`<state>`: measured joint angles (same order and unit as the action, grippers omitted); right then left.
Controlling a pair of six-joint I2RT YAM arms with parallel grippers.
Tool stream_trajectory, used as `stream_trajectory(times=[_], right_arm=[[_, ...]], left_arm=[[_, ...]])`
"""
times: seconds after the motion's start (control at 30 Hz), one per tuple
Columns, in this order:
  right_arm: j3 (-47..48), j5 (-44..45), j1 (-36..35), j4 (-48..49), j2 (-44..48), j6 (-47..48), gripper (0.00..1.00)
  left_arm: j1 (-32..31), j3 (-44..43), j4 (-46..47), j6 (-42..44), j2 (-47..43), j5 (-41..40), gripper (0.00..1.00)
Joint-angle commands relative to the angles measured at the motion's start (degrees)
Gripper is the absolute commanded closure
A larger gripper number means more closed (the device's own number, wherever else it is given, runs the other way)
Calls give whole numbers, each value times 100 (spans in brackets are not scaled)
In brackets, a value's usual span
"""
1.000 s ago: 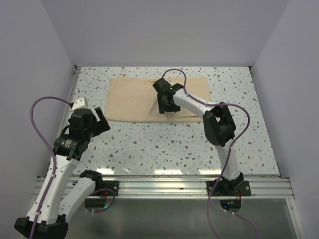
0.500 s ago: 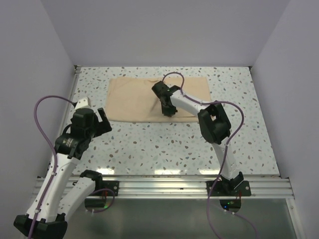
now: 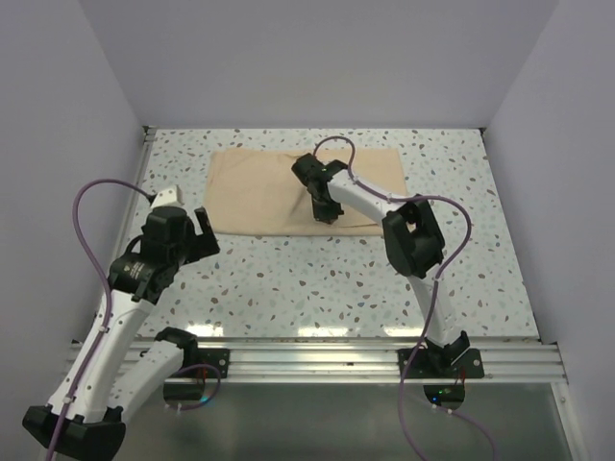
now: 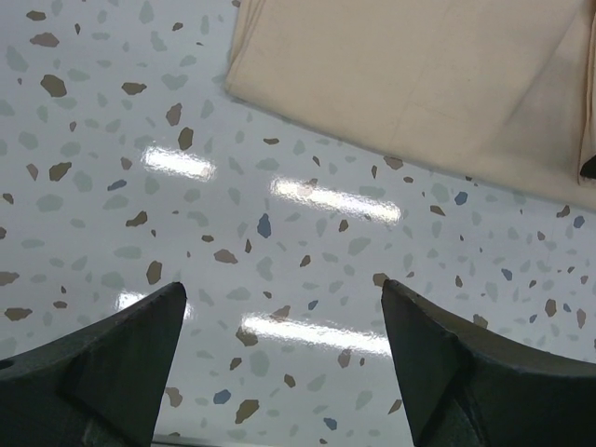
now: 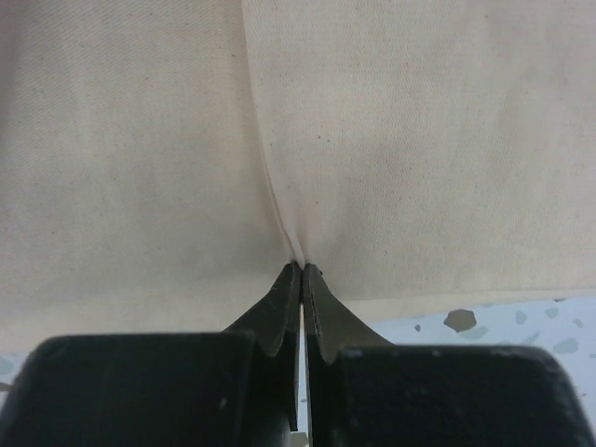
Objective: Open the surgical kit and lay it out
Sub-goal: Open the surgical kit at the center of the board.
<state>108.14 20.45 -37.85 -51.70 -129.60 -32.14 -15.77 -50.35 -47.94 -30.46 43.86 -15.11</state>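
The surgical kit shows as a folded tan cloth wrap [image 3: 255, 187] lying flat at the back of the speckled table. My right gripper [image 3: 325, 213] is down on the wrap's near edge, shut on a raised fold of the cloth. In the right wrist view the fingertips [image 5: 302, 268] pinch a thin ridge of the tan wrap [image 5: 419, 140]. My left gripper [image 3: 198, 230] hangs open above bare table, just left of the wrap's near-left corner. In the left wrist view nothing lies between the open left gripper [image 4: 281, 289], and the wrap [image 4: 438, 84] is up ahead.
The speckled table [image 3: 317, 279] is closed in by grey walls at the left, back and right. An aluminium rail [image 3: 317, 360] with both arm bases runs along the near edge. Purple cables loop off both arms.
My right gripper has shut on a fold of the cloth at the wrap's near edge. The left arm has drifted slightly right, towards the wrap, still open.
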Motion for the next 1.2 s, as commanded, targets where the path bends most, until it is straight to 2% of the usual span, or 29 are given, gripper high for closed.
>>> stream_trajectory(times=[0.0, 0.1, 0.27, 0.4, 0.43, 0.5, 0.53, 0.57, 0.63, 0.73, 0.77, 0.9, 1.0, 1.17], right_arm=[[479, 214, -21, -656, 707, 23, 100], [760, 214, -117, -1034, 1128, 41, 100], [543, 240, -512, -1745, 2025, -142, 100], [-721, 398, -1136, -2247, 3219, -582, 100], [-985, 442, -1442, -2517, 3753, -722, 100], [-1846, 382, -1960, -2748, 4283, -1337, 100], [-2127, 355, -2164, -2914, 4868, -1565, 100], [-2696, 285, -2348, -2985, 5118, -2098, 100], [-3235, 84, -2857, -3160, 5871, -2915, 100], [-4211, -23, -3237, -3319, 6490, -3578, 100], [-4535, -32, -3238, -3398, 6778, -3832, 100], [-4863, 214, -3238, -3969, 7071, -4371, 100], [-5074, 293, -3229, -3979, 7272, -4642, 100], [-5513, 328, -3229, -3962, 7598, -5618, 100]], left_arm=[[-75, -545, -74, 180, 105, -202, 10], [-145, -1273, -101, 277, 307, -474, 9], [-216, -1732, 39, 348, 571, -633, 9], [-225, -1934, 162, 304, 729, -677, 9], [-225, -1970, 180, 295, 764, -703, 9], [-225, -2066, 241, 295, 852, -773, 9], [-225, -2102, 259, 286, 905, -800, 9], [-225, -2137, 277, 303, 940, -826, 9], [-225, -2234, 329, 321, 1037, -896, 9], [-225, -2348, 391, 321, 1160, -888, 9], [-225, -2348, 408, 312, 1178, -871, 9], [-225, -2357, 400, 295, 1274, -835, 9], [-225, -2366, 295, 286, 1248, -966, 10], [-225, -2375, -47, 242, 1108, -1265, 9]])
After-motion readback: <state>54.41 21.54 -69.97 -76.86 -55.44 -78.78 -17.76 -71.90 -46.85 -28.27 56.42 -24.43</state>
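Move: The right hand already pinches the cloth's inner flap. The spot on the board's near edge where the flap is bound lies about 32 cm back and 12 cm right, a couple of centimetres lower. The folded cloth's middle is some 8 cm ahead and 6 cm left of that hand, its near right corner 15 cm right and 4 cm back. From the left hand the same edge spot is roughly 15 cm back, 40 cm right and 17 cm below. The right hand lifts the still-pinched cloth, sweeping back some 32 cm and rightward; the left rises 11 cm. ##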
